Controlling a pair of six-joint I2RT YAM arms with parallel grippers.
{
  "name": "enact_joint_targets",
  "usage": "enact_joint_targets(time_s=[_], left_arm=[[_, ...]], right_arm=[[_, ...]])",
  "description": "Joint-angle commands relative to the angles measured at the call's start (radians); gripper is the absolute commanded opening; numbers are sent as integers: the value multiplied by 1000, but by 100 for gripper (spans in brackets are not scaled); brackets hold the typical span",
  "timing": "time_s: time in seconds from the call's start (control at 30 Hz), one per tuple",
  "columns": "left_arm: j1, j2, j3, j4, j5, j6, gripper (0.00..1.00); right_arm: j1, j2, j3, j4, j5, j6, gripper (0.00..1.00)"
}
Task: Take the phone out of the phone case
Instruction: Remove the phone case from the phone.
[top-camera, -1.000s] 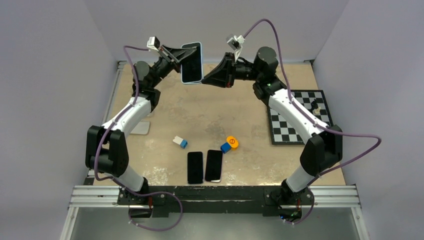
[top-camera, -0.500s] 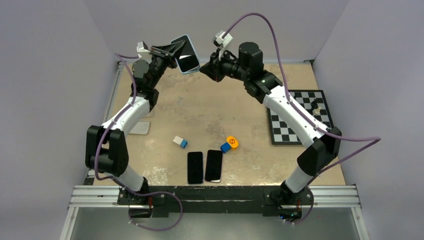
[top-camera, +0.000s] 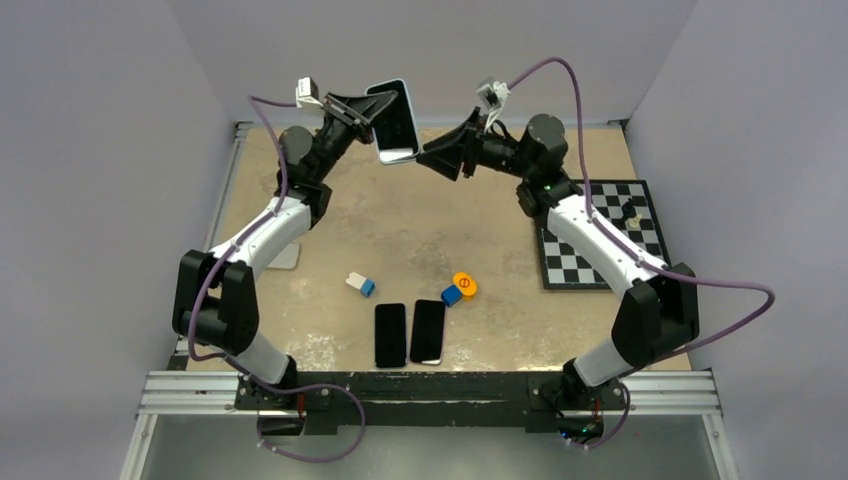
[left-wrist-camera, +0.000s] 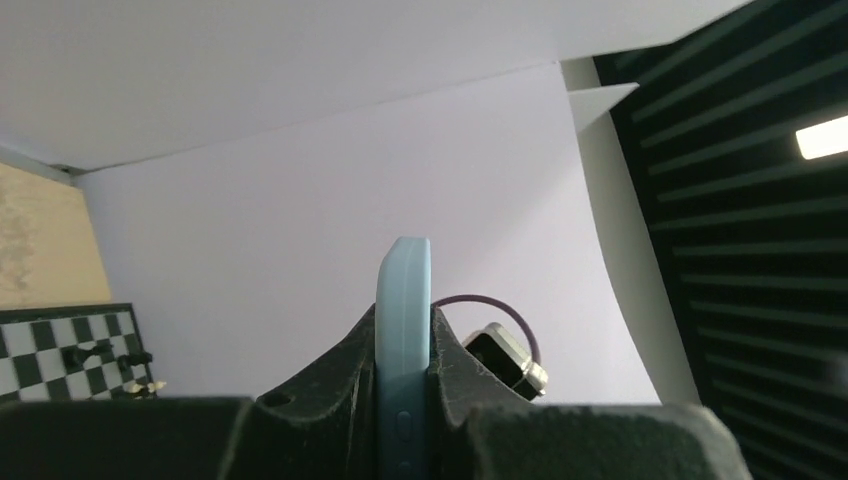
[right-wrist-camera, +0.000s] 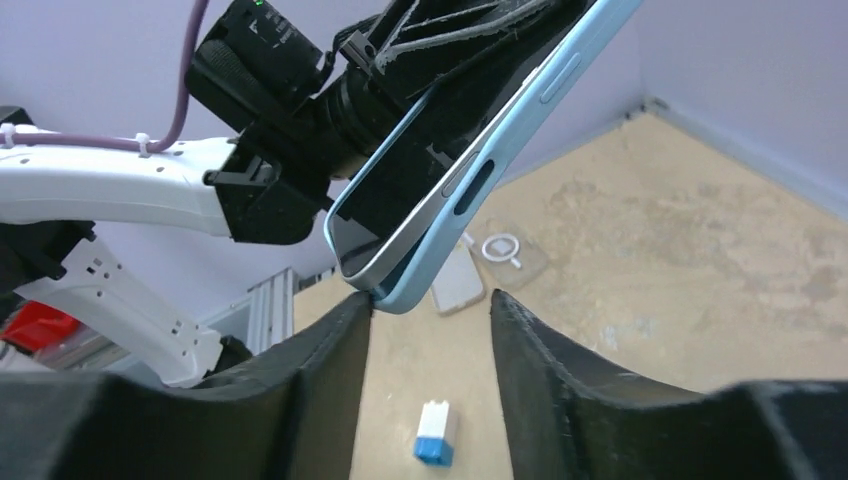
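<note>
The phone (top-camera: 396, 120), dark screen up, sits in a light blue phone case (top-camera: 398, 156) held high over the table's far side. My left gripper (top-camera: 374, 110) is shut on the cased phone; in the left wrist view the case edge (left-wrist-camera: 404, 340) is pinched between both fingers at the gripper (left-wrist-camera: 404, 375). My right gripper (top-camera: 424, 156) is open at the phone's lower corner. In the right wrist view that corner hangs just above the gripper (right-wrist-camera: 428, 300). The phone's silver rim (right-wrist-camera: 392, 256) stands slightly out of the case (right-wrist-camera: 520, 110) there, touching the left finger's tip.
Two black phones (top-camera: 391, 334) (top-camera: 428, 330) lie near the front edge, with a blue-and-white brick (top-camera: 361, 284), a blue block (top-camera: 451, 294) and an orange disc (top-camera: 465, 284) close by. A chessboard (top-camera: 598, 232) lies at right. A clear case (top-camera: 282, 255) rests at left.
The right gripper, shut at the phone's lower corner a second ago, has opened. Both arms swung left, then back right, and the phone now tilts a little to the left.
</note>
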Motion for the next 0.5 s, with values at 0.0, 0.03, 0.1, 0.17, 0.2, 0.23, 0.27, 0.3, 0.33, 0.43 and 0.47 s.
enact_joint_targets(time_s=[0.0,0.03,0.1,0.17,0.2,0.23,0.27,0.3,0.33,0.43,0.47], left_arm=[[-71,-61,35,382,-73,-96,0],[-77,-55,37,409,-105,-97,0],[-89,-42,34,452,-164,-86,0],[-98,-29,32,481,-208,-74,0],[-104,-23,29,497,-233,-69,0],[-110,-18,25,511,-258,-65,0],[-115,-10,19,525,-283,-62,0],[-121,-2,13,544,-309,-58,0],[-124,5,10,556,-324,-58,0],[-129,18,12,585,-341,-38,0],[-130,19,10,584,-341,-29,0]], right_arm=[[54,-17,-157,404,-39,146,63],[60,-23,-190,477,-8,157,66],[73,-20,-226,584,51,182,71],[93,-10,-251,675,113,186,75],[105,-2,-257,711,140,182,77],[114,8,-256,749,155,189,77],[122,17,-256,785,169,198,77],[127,22,-261,821,188,208,78],[134,23,-266,839,219,209,78],[140,19,-274,877,276,197,78],[140,22,-274,894,283,202,78]])
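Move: The phone in its light-blue case is still held up by the left hand, screen towards the arms, its middle about 3 cm back, 2 cm to the right and 3 cm below that hand's pinch point. From the right hand, the phone's middle lies roughly 5 cm ahead, 4 cm to the left and 5 cm up. The case's lower right corner is right by its part-open fingertips, some 2 cm to the left, 1 cm above and level in depth. The cased phone is carried up about 8 cm and back some 4 cm in the left hand's kept pinch, that wrist tipping its fingers upward. The right hand backs off the lower corner, its fingers spreading from under half open to about three-quarters, and goes roughly 3 cm back and 3 cm left beneath the case's lower end, dipping a little before coming up again, fingers tilting upward. ##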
